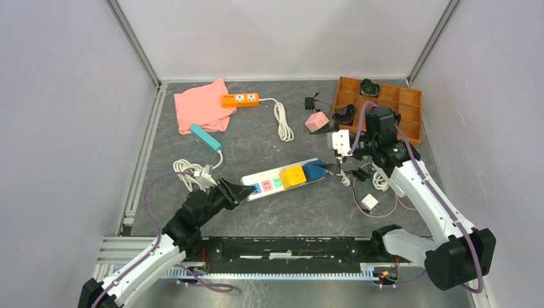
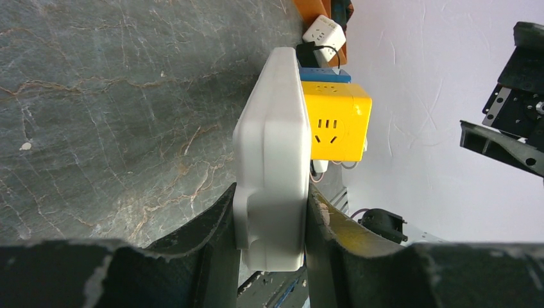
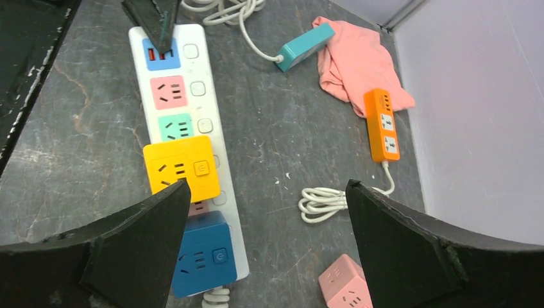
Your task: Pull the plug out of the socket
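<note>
The socket, a long white strip (image 1: 272, 183) with pastel outlets, lies slanted mid-table. Two cube plugs sit in it: a yellow one (image 1: 292, 176) and a blue one (image 1: 314, 170) at its right end. My left gripper (image 1: 242, 190) is shut on the strip's left end; in the left wrist view both fingers (image 2: 215, 237) press the white body (image 2: 269, 141), with the yellow cube (image 2: 337, 122) beyond. My right gripper (image 1: 338, 168) hovers open beside the blue plug. In the right wrist view it (image 3: 267, 186) is empty, with the yellow cube (image 3: 183, 168) and blue cube (image 3: 204, 253) under its left finger.
An orange power strip (image 1: 240, 99) and pink cloth (image 1: 202, 106) lie at the back left, with a teal strip (image 1: 205, 136) and coiled white cord (image 1: 192, 172) nearer. A pink cube (image 1: 316, 120), brown compartment tray (image 1: 385, 102) and small white adapter (image 1: 369, 202) lie on the right.
</note>
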Motion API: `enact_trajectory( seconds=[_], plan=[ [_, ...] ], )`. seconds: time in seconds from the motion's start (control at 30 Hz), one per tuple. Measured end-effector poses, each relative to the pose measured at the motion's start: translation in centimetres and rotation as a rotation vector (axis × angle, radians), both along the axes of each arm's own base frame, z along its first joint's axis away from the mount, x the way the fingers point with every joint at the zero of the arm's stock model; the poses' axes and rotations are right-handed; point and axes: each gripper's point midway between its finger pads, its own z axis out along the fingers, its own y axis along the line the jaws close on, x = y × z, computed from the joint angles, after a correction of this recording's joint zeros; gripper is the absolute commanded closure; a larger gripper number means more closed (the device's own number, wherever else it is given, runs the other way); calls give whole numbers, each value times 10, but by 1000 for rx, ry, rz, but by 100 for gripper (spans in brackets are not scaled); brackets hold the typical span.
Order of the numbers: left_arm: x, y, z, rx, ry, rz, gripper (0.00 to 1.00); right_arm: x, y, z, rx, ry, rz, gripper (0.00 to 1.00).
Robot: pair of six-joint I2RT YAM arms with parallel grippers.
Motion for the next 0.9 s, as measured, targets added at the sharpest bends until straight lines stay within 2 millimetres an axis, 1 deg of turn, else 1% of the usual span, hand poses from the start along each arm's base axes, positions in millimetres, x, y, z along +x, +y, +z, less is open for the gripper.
enact_trajectory(
  seconds=[0.37, 0.6, 0.73, 0.77, 0.9],
  plan=[
    [0, 0, 1, 8, -8, -5, 98, -19, 0, -22, -37, 5, 74, 2],
    [-1, -1, 1, 15, -14, -13, 98, -30, 12, -28, -67, -22, 123, 2],
    [-1, -1, 1, 16, -13, -15, 98, -38, 22, -38, -108, -27, 153, 2],
    [-1, -1, 1, 16, -12, -15, 98, -41, 27, -45, -135, -30, 167, 2],
    [-1, -1, 1, 16, -12, -16, 98, -49, 38, -67, -213, -24, 187, 2]
  ],
)
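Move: From my right hand, the yellow plug on the white power strip lies about 6 cm back, 7 cm to the left and some 13 cm below. The blue plug is about 4 cm back, 1 cm left and 14 cm below. The loose pink cube lies about 9 cm ahead, level sideways and 17 cm down. From my left hand, the yellow plug is about 12 cm to the right and 4 cm ahead, at nearly its height. I bring my wide-open right hand down about 7 cm and back about 5 cm, then swing it some 4 cm left as well, past the blue plug towards the yellow one. Meanwhile I dip the fingers and turn them counter-clockwise, some 10 degrees each, touching nothing yet. My left hand stays put and keeps the strip's USB end pinched. ##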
